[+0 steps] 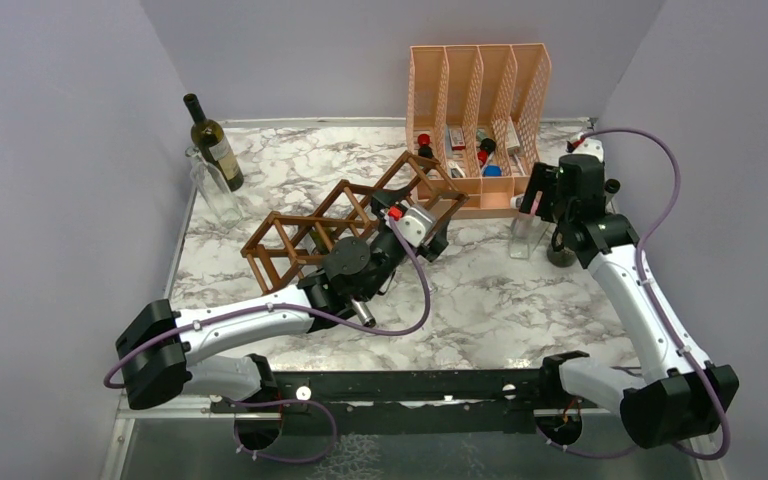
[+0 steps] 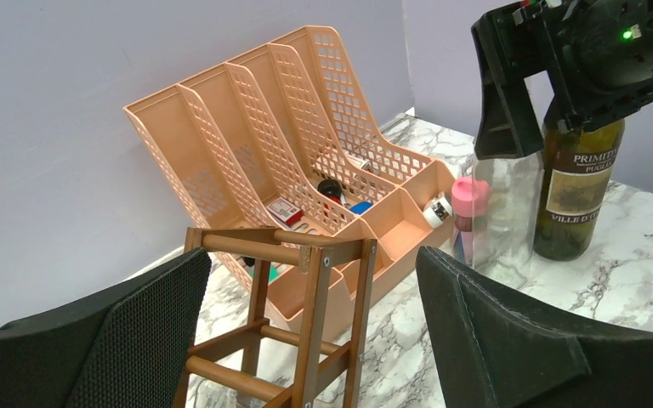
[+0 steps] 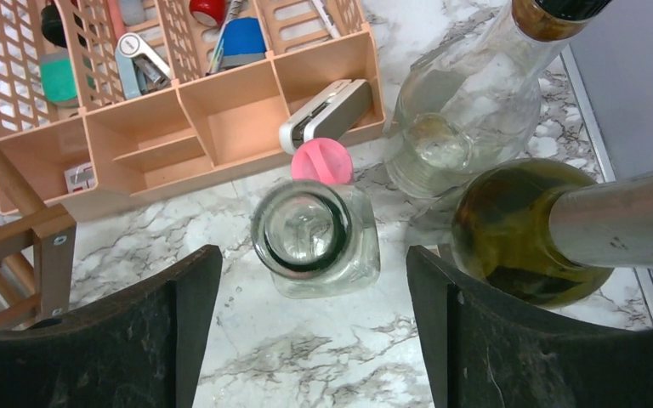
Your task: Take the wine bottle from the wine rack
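The brown wooden wine rack lies slantwise mid-table; a bottle lies in it, and my left arm hides part of it. My left gripper is open, its fingers standing either side of the rack's right end without touching it. A dark green wine bottle with a cream label stands upright on the table at the right, also in the right wrist view. My right gripper hovers beside its neck, open and empty. Another dark wine bottle stands at the back left.
A peach mesh file organiser with small items stands at the back. A clear square jar, a pink-capped bottle and a clear glass bottle crowd the green bottle. A clear bottle stands at the left wall.
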Tool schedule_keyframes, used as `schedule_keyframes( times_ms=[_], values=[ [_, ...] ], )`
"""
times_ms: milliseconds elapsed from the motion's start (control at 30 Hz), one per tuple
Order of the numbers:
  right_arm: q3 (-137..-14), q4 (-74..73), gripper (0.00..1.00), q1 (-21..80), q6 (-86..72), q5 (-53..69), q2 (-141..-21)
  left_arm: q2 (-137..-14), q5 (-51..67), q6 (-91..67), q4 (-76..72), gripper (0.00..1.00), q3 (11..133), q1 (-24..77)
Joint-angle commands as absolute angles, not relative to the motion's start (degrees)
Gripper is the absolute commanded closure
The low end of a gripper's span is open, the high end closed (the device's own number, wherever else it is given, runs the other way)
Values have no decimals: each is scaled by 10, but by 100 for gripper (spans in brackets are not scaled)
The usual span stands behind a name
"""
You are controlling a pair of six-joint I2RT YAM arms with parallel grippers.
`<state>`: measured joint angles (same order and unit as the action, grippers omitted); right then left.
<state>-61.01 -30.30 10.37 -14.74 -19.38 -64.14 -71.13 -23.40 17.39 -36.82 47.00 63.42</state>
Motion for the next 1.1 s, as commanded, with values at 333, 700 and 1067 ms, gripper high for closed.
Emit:
schedule_keyframes(
  times_ms=[333,700,1067],
  values=[
    [-683,-393,6,100,-103,-83,-571,-653,-247,256,-390,4,459,629],
    [-702,-401,0,101,-137,143,-581,-659,-265,248,-413,3,452,570],
    [-618,-343,0,219,-251,208,-602,-664,-293,147,-405,1,455,481]
  ],
)
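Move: From my left hand, the green wine bottle still in the rack lies some 17 cm left, about level fore and aft and 25 cm below. The clear bottle in the rack is 6 cm left, 3 ahead and 23 below; the top tier stands 8 ahead, 2 right and 12 below. From my right hand, that clear bottle is about 29 cm left, 4 back and 14 below. The standing square bottle is 2 cm left, 2 ahead and 12 below. I swing my empty right hand back from the standing square bottle, first up and back, then mainly left, about 14 cm, towards the clear bottle in the rack. It turns some 35 degrees counter-clockwise, its left side rising as the fingers open fully. Meanwhile my open left hand rises, then sweeps left and forward above the rack towards its left end. ##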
